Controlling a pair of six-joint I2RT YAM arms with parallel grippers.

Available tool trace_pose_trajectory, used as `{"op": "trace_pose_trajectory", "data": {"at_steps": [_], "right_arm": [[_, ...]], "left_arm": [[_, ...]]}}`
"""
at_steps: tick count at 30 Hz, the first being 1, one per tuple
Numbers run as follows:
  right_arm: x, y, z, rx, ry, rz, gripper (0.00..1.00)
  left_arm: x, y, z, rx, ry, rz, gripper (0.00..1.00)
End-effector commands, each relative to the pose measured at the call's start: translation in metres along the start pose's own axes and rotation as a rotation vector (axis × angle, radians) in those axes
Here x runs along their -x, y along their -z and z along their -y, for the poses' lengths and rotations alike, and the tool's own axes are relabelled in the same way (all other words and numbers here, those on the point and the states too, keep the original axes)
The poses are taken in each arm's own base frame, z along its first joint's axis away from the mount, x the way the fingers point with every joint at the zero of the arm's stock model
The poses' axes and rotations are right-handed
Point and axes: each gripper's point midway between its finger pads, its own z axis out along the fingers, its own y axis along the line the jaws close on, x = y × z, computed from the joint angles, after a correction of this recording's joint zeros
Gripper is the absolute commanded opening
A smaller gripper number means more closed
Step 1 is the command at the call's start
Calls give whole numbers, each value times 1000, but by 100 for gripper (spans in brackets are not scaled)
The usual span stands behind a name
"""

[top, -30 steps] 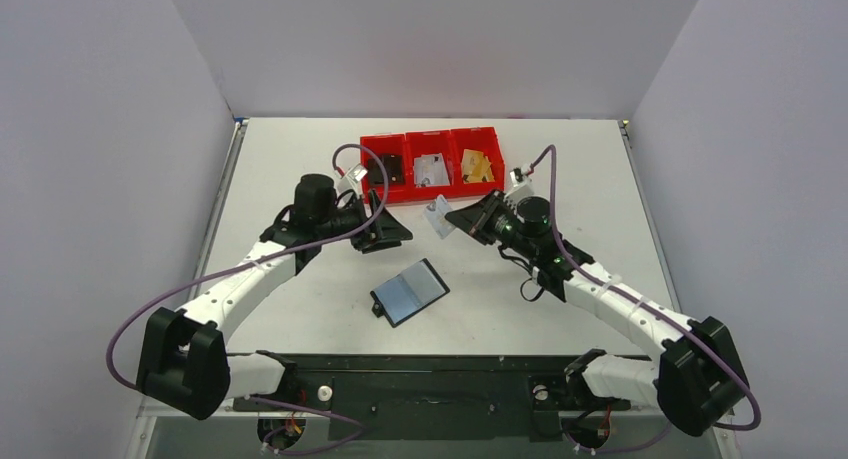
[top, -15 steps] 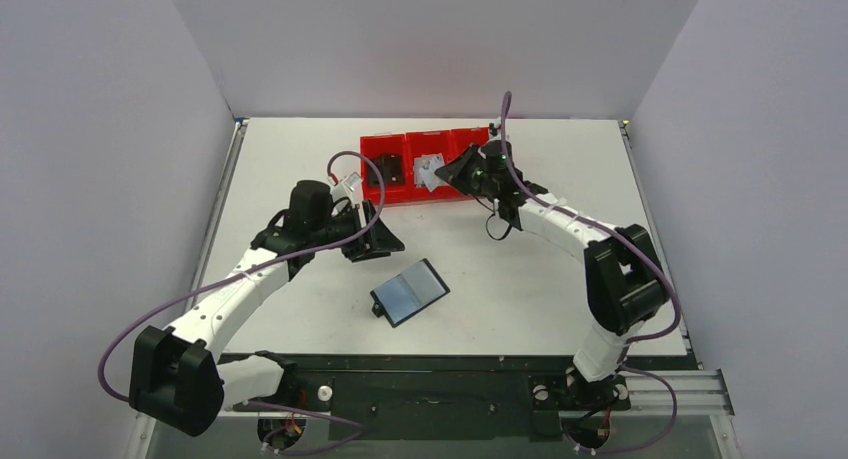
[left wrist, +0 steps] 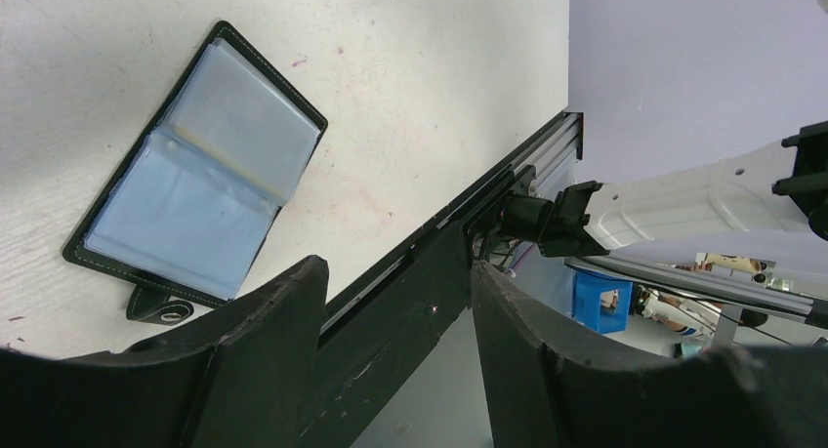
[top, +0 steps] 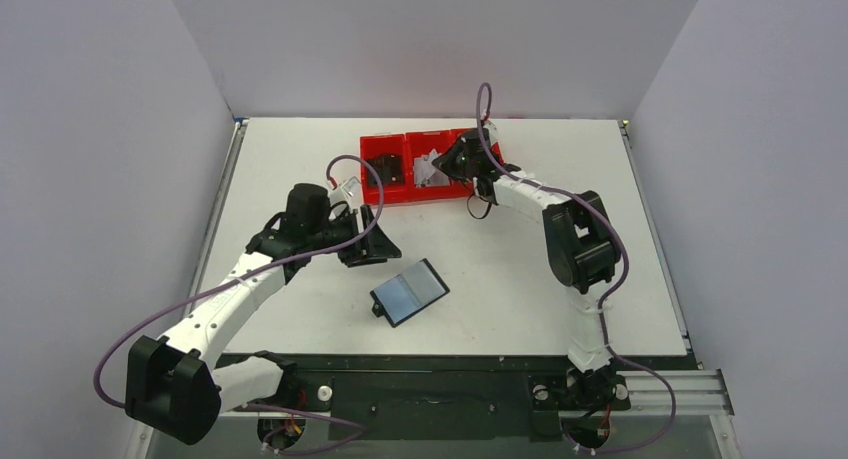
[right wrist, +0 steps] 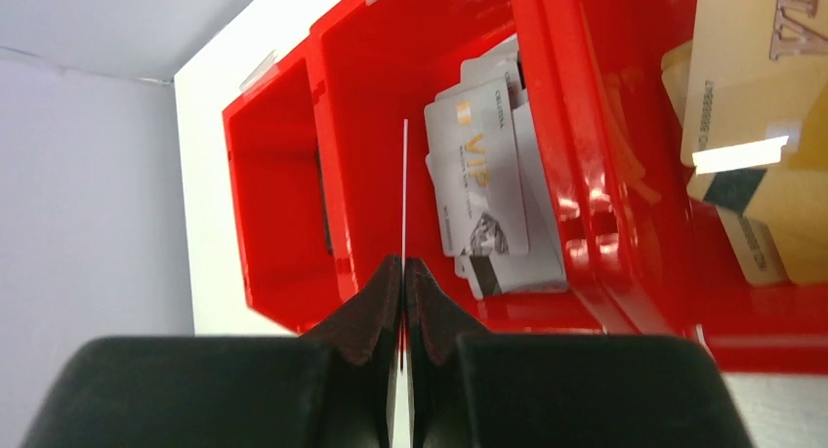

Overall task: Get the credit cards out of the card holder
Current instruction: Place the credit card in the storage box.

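The card holder (top: 409, 291) lies open on the table, its bluish clear sleeves facing up, and shows again in the left wrist view (left wrist: 200, 214). My left gripper (top: 375, 241) (left wrist: 395, 267) hovers open just behind it, to its left, holding nothing. My right gripper (top: 440, 167) (right wrist: 403, 263) is shut on a thin white credit card (right wrist: 405, 184), seen edge-on, over the middle red bin. Several white-grey cards (right wrist: 483, 189) lie in that bin. Gold cards (right wrist: 752, 97) lie in the bin to the right.
Three joined red bins (top: 430, 134) stand at the back middle of the table. The left one holds something black (top: 388, 169). The black base rail (top: 430, 364) runs along the near edge.
My right arm has swung from the table's middle back to the red bins, carrying the white card. The left gripper has drawn slightly toward the near left.
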Motion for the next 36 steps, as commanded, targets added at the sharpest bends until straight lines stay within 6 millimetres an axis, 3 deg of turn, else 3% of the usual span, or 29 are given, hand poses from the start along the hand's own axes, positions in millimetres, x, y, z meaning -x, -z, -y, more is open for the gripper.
{"op": "trace_pose_trajectory", "data": {"at_steps": [1,9,16,19,26,36], "right_arm": [[26,-15,-16,17,14,72,0],[19,-46,-4,-74,19,52,0],[16,-45,-6,-94,22,34,27],[16,-43,-11,-82,20,24,33],[27,-20,-29,-60,19,52,41],[35,37,-46,-53,39,73,43]], "left_arm": [[-1,7,8,-24,-39,-3,53],[0,8,8,-15,-43,-12,53],[0,6,7,-12,-31,-13,54],[-1,5,5,-9,-23,-18,54],[-1,2,-9,58,9,-6,54],[-5,2,-69,351,38,63,53]]}}
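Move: The right hand holds a white credit card on edge. The white cards in the middle compartment of the storage box, where it is to go, lie about 7 cm ahead, 1 cm left and 8 cm below. The gold cards' compartment is some 12 cm right of that pile, and the dark items' compartment about 12 cm left of it. From the left hand, the pile lies roughly 34 cm ahead, 12 cm right and 15 cm below. Forward and slightly down, the right hand carries the held card about 4 cm over the middle compartment, then its fingers open to a bit under half while it sinks a little more, letting go of the card above the white pile. It then draws back and rises some 4 cm, fingers still open. Late on, the empty left hand sinks and shifts left about 3 cm, rolling some 10 degrees. ##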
